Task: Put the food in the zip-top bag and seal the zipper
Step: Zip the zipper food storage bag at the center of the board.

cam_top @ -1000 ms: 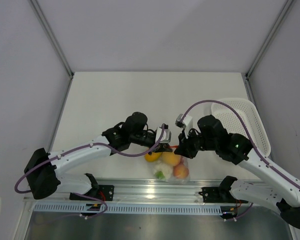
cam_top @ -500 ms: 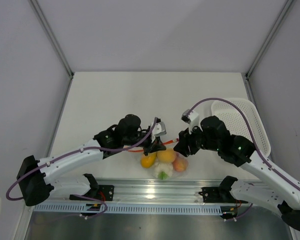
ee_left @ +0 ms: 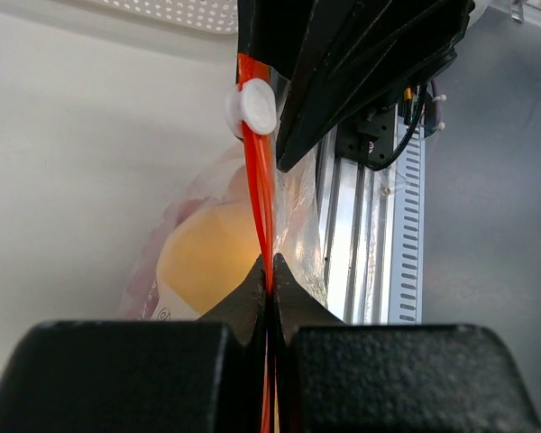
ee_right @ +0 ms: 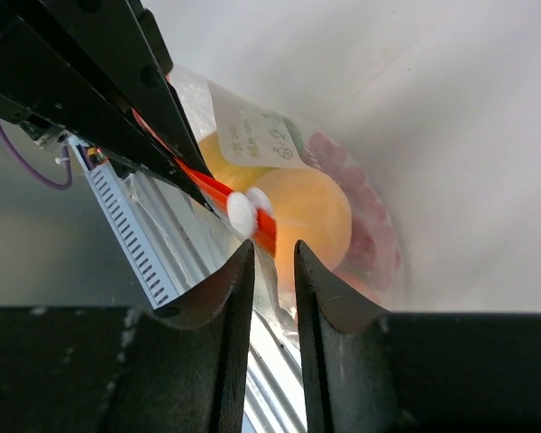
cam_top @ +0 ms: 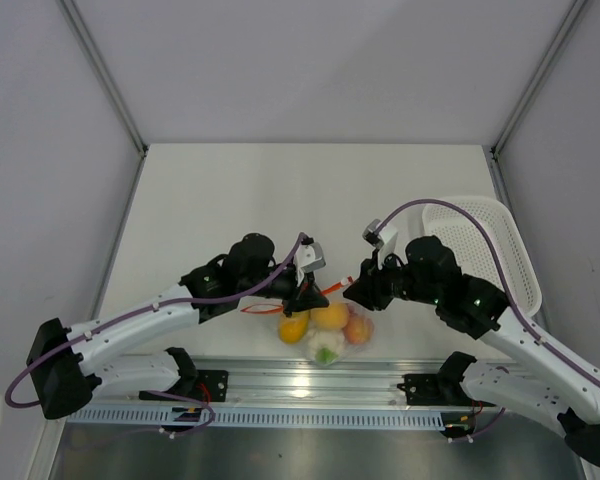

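Note:
The clear zip-top bag [cam_top: 325,335] hangs near the table's front edge. It holds the food: an orange fruit [cam_top: 331,316], a yellow fruit [cam_top: 293,328], a white-green vegetable piece [cam_top: 326,348] and a reddish piece [cam_top: 358,330]. My left gripper [cam_top: 310,293] is shut on the red-orange zipper [ee_left: 260,180], below its white slider [ee_left: 252,108]. My right gripper [cam_top: 352,290] is at the strip's other end. In the right wrist view its jaws [ee_right: 273,248] stand a little apart, around clear bag film, just under the slider [ee_right: 242,215].
The white perforated basket [cam_top: 490,250] stands at the right, behind my right arm. The metal mounting rail [cam_top: 310,380] runs along the front edge just below the bag. Grey walls close in the table's left and right sides.
My left gripper has shifted slightly left. A length of red-orange strip now shows to the left of my left gripper.

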`<move>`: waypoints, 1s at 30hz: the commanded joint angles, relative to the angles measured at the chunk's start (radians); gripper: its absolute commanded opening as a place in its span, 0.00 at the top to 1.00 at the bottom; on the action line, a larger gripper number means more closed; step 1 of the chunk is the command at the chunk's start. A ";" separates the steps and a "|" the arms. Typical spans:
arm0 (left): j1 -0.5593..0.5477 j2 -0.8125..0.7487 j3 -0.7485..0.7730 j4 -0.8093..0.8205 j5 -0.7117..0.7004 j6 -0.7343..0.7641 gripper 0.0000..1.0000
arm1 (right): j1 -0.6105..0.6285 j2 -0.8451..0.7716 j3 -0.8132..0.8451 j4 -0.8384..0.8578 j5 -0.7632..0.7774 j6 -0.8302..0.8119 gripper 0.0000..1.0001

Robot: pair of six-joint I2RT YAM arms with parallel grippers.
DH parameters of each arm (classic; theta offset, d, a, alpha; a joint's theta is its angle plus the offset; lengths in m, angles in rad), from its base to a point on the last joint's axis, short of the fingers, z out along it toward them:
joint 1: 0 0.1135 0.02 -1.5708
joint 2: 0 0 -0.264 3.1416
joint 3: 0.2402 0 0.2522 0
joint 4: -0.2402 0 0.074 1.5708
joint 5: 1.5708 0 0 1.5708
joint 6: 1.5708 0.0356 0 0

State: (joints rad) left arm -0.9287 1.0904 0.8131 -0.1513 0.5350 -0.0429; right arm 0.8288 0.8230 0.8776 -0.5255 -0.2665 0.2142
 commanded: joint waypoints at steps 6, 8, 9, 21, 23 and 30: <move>0.004 0.015 0.006 -0.004 -0.024 -0.003 0.99 | -0.008 0.044 0.020 0.084 -0.125 -0.024 0.86; 0.002 0.031 0.018 -0.019 -0.021 0.000 0.99 | -0.010 0.045 0.023 0.081 -0.125 -0.026 1.00; 0.002 0.031 0.014 -0.016 -0.021 -0.003 1.00 | -0.010 0.044 0.021 0.082 -0.125 -0.027 1.00; 0.004 -0.125 -0.115 0.264 -0.020 -0.093 0.48 | 0.056 -0.021 -0.008 0.101 0.016 0.043 1.00; 0.004 -0.135 -0.126 0.304 -0.021 -0.112 0.32 | 0.076 -0.019 -0.003 0.096 0.036 0.042 1.00; 0.004 -0.118 -0.107 0.377 -0.004 -0.210 0.21 | 0.151 -0.007 0.003 0.104 0.021 0.024 1.00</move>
State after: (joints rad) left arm -0.9287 0.9730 0.6991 0.1150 0.5095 -0.1913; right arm 0.9558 0.8207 0.8669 -0.4751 -0.2508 0.2363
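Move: My shut left hand holds the red zipper strip. The white slider is roughly 6 cm to its right, 3 cm ahead and about level. The slider sits about 2 cm left of my part-open right fingertips, neither ahead nor back, and 1 cm lower. From my right hand, the orange fruit in the bag is some 3 cm back, 5 cm left and 8 cm down. The peach is 4 cm back, 1 cm right and equally low. I ease my right hand just over 1 cm left onto the zipper end and shut its fingers, pinching the strip right at the slider. Then my left hand, after dipping 1 cm, opens wide, lets go of the strip and lifts about 5 cm off it, fingertips tipping up, while my right hand keeps its pinch and draws back 2 cm. ##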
